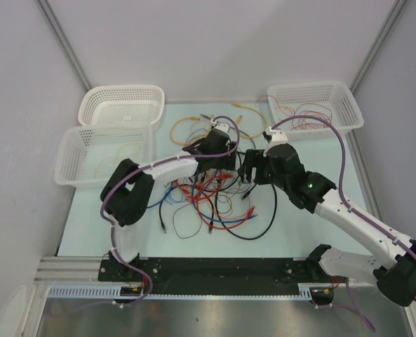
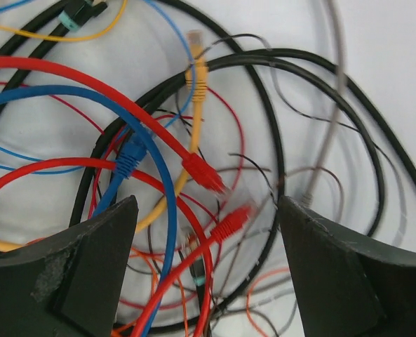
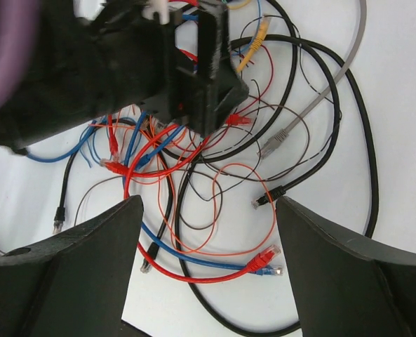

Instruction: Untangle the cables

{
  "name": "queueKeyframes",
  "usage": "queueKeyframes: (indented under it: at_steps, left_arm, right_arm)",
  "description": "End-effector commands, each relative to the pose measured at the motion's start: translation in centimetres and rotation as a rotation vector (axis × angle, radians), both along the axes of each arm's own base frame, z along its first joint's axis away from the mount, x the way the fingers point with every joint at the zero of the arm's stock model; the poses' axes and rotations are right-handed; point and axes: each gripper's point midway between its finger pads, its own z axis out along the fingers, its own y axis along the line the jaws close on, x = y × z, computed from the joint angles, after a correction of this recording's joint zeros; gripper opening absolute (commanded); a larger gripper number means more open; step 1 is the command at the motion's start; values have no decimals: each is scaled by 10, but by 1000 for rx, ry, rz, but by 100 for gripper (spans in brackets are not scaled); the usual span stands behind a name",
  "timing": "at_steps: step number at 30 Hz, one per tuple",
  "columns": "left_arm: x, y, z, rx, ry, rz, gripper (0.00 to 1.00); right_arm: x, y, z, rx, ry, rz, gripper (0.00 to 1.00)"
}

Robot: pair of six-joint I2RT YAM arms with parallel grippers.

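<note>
The cables [image 1: 211, 196] lie in a loose tangle of red, blue, black and orange wires in the middle of the table. My left gripper [image 1: 220, 163] hovers over the tangle's far side, open. In the left wrist view its jaws [image 2: 208, 239] stand wide apart above a red plug [image 2: 230, 223], a blue plug [image 2: 130, 158] and a yellow plug [image 2: 196, 70], holding nothing. My right gripper [image 1: 252, 170] hangs open beside it, over the tangle's right side. In the right wrist view it [image 3: 208, 232] frames a red plug end [image 3: 265, 257] and a black plug [image 3: 264, 199], untouched.
Two white baskets [image 1: 121, 105] [image 1: 99, 156] stand at the back left. A third basket [image 1: 313, 105] at the back right holds thin red wires. A yellow cable loop [image 1: 185, 128] lies behind the tangle. The left arm's gripper body [image 3: 144, 70] fills the top of the right wrist view.
</note>
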Motion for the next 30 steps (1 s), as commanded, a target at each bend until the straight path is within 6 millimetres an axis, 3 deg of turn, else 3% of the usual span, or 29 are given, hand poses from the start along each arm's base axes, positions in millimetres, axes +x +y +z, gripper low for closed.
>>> queueKeyframes:
  at_steps: [1,5,8,13,14,16,17,18,21,23,24,25,26,27,28,29,30]
  left_arm:
    - [34,13,1,-27,20,173,86]
    - [44,16,-14,-67,45,217,83]
    - [56,15,-18,-98,30,230,75]
    - [71,1,-25,-122,34,203,41]
    - [72,1,-26,-122,35,199,28]
    - [72,0,-28,-122,34,193,16]
    - [71,0,-28,-121,34,190,4]
    - [69,1,-23,-124,31,188,0]
    - [57,8,-13,-127,31,171,0]
    - [45,7,31,-200,-18,132,0]
    - [30,11,29,-211,4,112,0]
    - [20,11,68,-276,-48,75,0]
    - [5,0,83,-341,-48,-13,0]
    - [-13,0,83,-359,-34,-62,0]
    - [-26,-3,99,-390,-51,-132,0]
    - [-47,-9,129,-459,-81,-236,0]
    - [-65,-10,130,-469,-71,-296,0]
  right_arm:
    - [1,-4,3,11,-3,-12,82]
    - [2,-8,-2,-3,3,-17,82]
    - [3,-9,-3,-2,8,-18,82]
    - [0,-9,0,11,7,-15,81]
    - [-1,-9,0,12,11,-15,81]
    - [-2,-12,3,17,5,-23,81]
    - [-3,-12,3,16,6,-22,81]
    - [-3,-13,3,16,5,-25,81]
    - [-5,-16,14,34,-21,-30,81]
    - [-8,-20,25,55,-50,-36,81]
    - [-8,-21,29,60,-63,-40,81]
    - [-9,-23,33,64,-75,-43,81]
    - [-9,-25,39,78,-94,-48,81]
    - [-9,-26,41,82,-102,-49,81]
    - [-9,-25,44,91,-108,-49,81]
    - [-8,-24,49,108,-121,-46,81]
    - [-8,-21,52,125,-124,-36,81]
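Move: The red plug on the upper red cable, the one the open left fingers go for, lies about 6 cm ahead of the left hand, 1 cm to its left and some 5 cm below. A second red plug sits 2 cm ahead and 1 cm right, the grey plug 2 cm ahead and 5 cm right, and the yellow plug about 11 cm straight ahead, all around 6 cm down. From the right hand, the first plug is some 16 cm ahead, 6 cm left and 18 cm below. The left hand reaches about 6 cm forward and 4 cm down over the tangle, turning some 12 degrees counter-clockwise, and closes its wide-open fingers right up, pinching the upper red cable just behind its plug; after a short stop it draws back and upward, about 7 cm each way, gathering speed and keeping the pinch. The right hand, empty and open, hovers at first and then clears away by some 3 cm up and 2 cm to its right. ##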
